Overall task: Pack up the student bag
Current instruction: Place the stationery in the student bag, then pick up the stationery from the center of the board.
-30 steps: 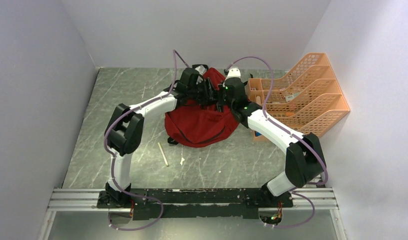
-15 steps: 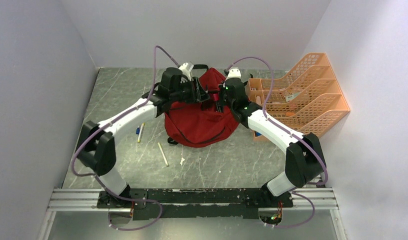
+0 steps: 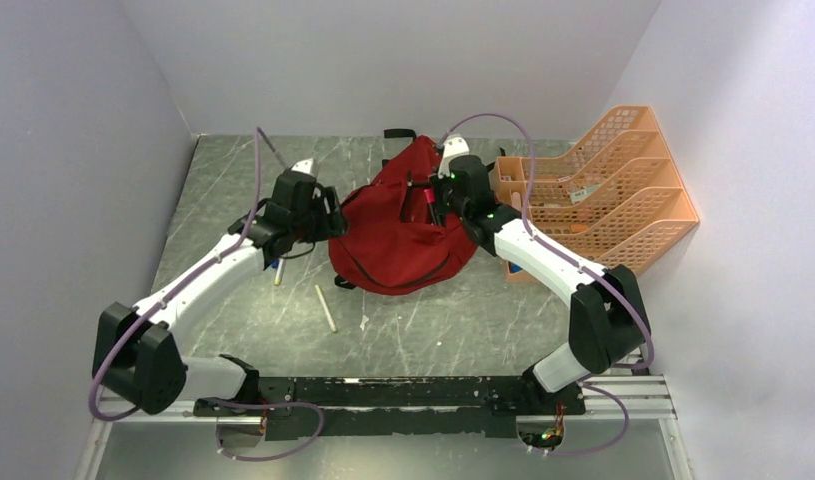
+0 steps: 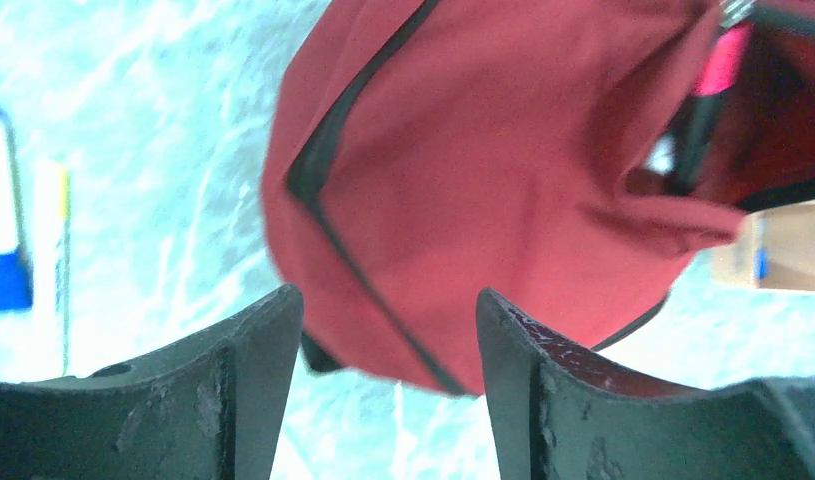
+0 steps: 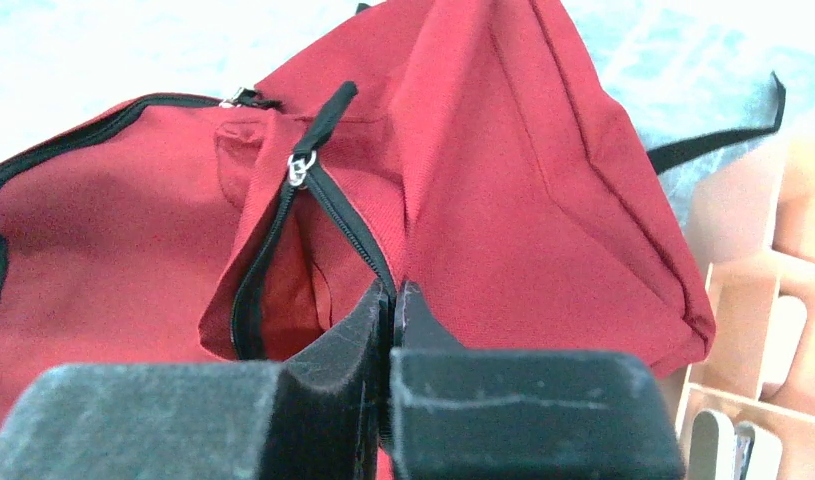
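The student bag (image 3: pixel 398 240), dark red with black zippers, lies in the middle of the table, its top held up. My right gripper (image 3: pixel 435 203) is shut on the zipper edge of the bag's open pocket (image 5: pixel 283 290), jaws pressed together (image 5: pixel 393 292) just below the zipper pull (image 5: pixel 301 166). A pink object (image 4: pixel 721 62) shows inside the opening. My left gripper (image 3: pixel 333 215) hangs open just left of the bag, nothing between its fingers (image 4: pixel 253 380). Beyond them lies the bag (image 4: pixel 483 180).
An orange mesh file organizer (image 3: pixel 623 190) stands against the right wall, close to the bag's right side. A blue-capped marker (image 4: pixel 8 235) and a pale pencil (image 4: pixel 55 250) lie left of the bag. Another pale stick (image 3: pixel 326 307) and a white scrap (image 3: pixel 364 322) lie nearer the front.
My left arm has drawn back leftward from the bag's opening to beside the bag, its jaws wider apart. The right gripper has kept its hold on the zipper edge.
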Controlling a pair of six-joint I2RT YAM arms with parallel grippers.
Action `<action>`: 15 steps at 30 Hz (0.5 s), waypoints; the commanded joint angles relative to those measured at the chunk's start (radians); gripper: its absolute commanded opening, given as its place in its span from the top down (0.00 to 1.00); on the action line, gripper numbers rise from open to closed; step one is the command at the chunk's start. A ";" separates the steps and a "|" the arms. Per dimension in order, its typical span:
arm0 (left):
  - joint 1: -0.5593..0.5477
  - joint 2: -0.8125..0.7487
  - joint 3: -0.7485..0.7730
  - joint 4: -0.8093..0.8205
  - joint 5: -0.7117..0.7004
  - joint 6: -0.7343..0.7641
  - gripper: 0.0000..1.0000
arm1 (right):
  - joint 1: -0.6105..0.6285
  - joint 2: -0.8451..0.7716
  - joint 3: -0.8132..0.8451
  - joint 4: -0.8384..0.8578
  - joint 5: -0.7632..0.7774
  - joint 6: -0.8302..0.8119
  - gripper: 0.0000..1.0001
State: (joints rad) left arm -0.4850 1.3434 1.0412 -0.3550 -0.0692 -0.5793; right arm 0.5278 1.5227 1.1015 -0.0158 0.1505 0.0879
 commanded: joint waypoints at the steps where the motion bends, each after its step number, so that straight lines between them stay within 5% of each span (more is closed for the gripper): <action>1: 0.005 -0.089 -0.097 -0.133 -0.114 -0.023 0.32 | 0.062 0.016 0.003 0.072 0.038 -0.190 1.00; 15: 0.005 -0.169 -0.274 -0.257 -0.136 -0.098 0.34 | 0.115 0.025 -0.010 0.093 0.127 -0.214 1.00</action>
State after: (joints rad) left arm -0.4850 1.1965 0.7753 -0.5819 -0.1841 -0.6552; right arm 0.6365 1.5623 1.1015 0.0250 0.2619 -0.1352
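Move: The pale marker lies about 14 cm back from my left hand, 6 cm to its left and some 17 cm below. The red student bag's middle is about 2 cm ahead, 13 cm to the right and 12 cm lower; the yellow-capped marker sits roughly 4 cm back and 15 cm left, the blue marker 1 cm back and 17 cm left, both on the table. From my right hand, the pale marker is around 21 cm back and 26 cm left. My left hand leaves the bag, empty and about two-thirds open, swinging back and down some 9 cm each and about 6 cm left towards the pale marker, while the wrist tips the fingers steeper by around 15 degrees. My right hand keeps its pinch on the bag's opening, drawing it about 2 cm left and rolling its left side down. ##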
